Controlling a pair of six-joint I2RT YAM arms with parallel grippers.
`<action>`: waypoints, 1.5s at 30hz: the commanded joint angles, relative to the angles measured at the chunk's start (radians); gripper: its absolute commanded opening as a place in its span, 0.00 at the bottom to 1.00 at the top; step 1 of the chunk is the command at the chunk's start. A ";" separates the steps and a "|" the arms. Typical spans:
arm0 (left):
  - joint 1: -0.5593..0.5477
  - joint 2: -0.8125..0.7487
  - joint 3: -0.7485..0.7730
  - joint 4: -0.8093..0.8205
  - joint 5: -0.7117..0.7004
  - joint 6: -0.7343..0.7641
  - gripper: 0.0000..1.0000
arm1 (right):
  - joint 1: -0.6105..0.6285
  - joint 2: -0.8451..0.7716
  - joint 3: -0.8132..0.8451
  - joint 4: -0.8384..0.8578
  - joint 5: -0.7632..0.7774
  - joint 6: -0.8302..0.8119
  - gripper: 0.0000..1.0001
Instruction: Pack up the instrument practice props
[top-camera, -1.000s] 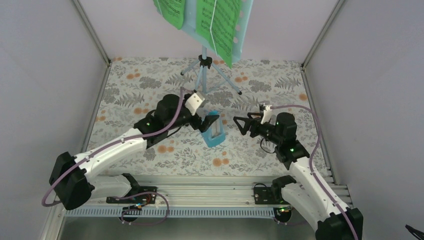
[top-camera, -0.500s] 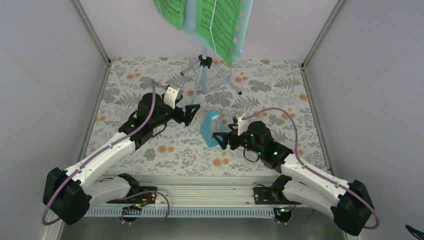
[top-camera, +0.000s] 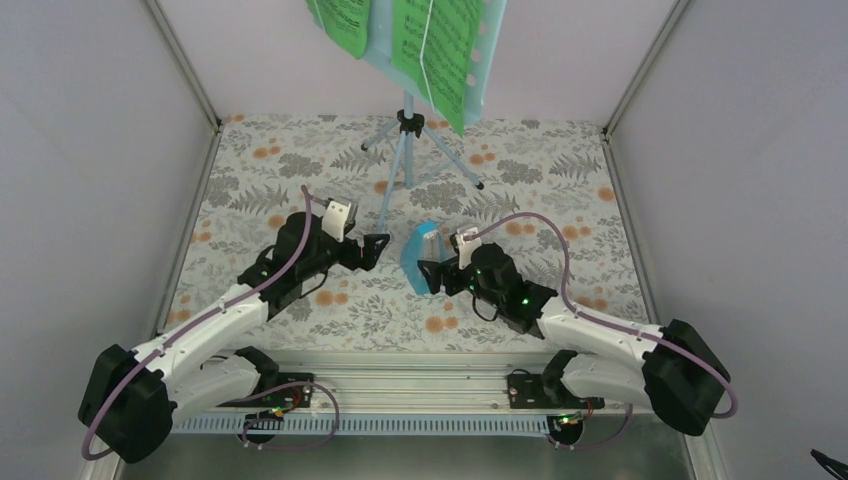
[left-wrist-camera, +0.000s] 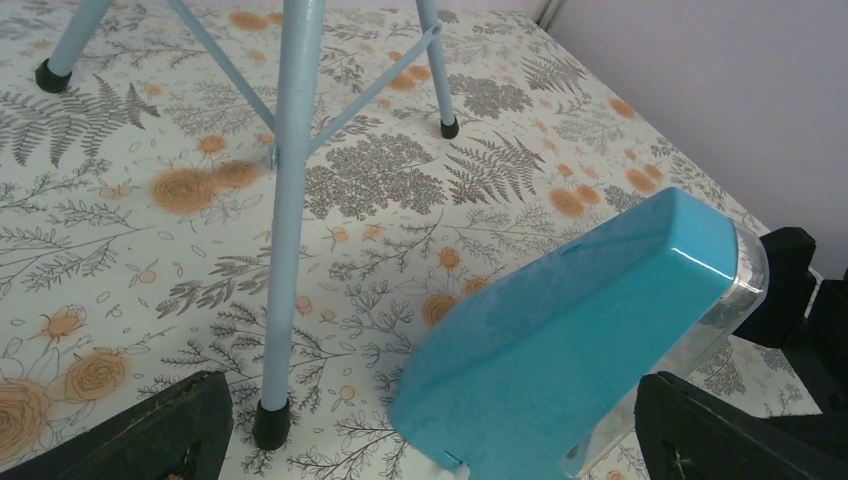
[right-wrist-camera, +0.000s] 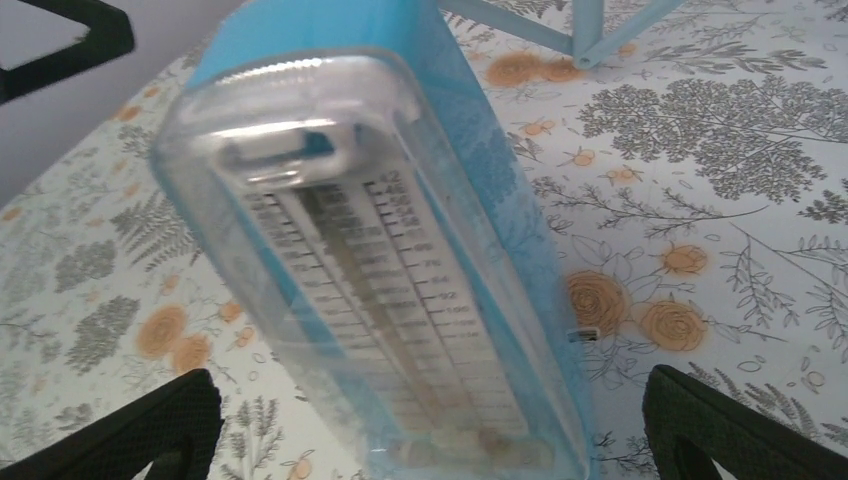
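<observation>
The small blue metronome with a clear scaled face stands on the flowered table mid-scene. My right gripper is open right at its face side, and the metronome fills the gap between the spread fingers. My left gripper is open just left of it and apart from it, facing its blue back. The pale blue tripod music stand rises behind them. Its desk holds green sheet-music pages at the top edge.
One stand leg with a black foot comes down close to my left gripper's finger. Grey booth walls close in the left, right and back. The arm bases sit on a metal rail at the near edge.
My left gripper stayed open and drew back to the left. My right arm swung in from the right until its open fingers reached the metronome.
</observation>
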 joint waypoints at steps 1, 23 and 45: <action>0.005 -0.025 -0.021 0.051 0.018 0.018 1.00 | 0.007 0.045 0.059 0.066 0.077 -0.076 0.98; -0.180 -0.043 -0.147 0.195 0.094 0.183 0.97 | -0.097 0.189 0.212 -0.012 -0.166 -0.310 0.51; -0.390 0.367 -0.331 0.643 -0.333 0.339 1.00 | -0.097 0.087 0.143 -0.029 -0.359 -0.403 0.53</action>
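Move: The metronome's middle is about 4 cm ahead of the right hand, 3 cm to its left and 6 cm lower. From the left hand it lies roughly 9 cm to the right, hardly ahead, and 11 cm below. The music stand's nearest foot is on the table some 11 cm left of the metronome and 5 cm farther out. Right reaches 5 cm forward, pinches the metronome's top, pulls back, turning counter-clockwise; left sinks 14 cm towards it. ##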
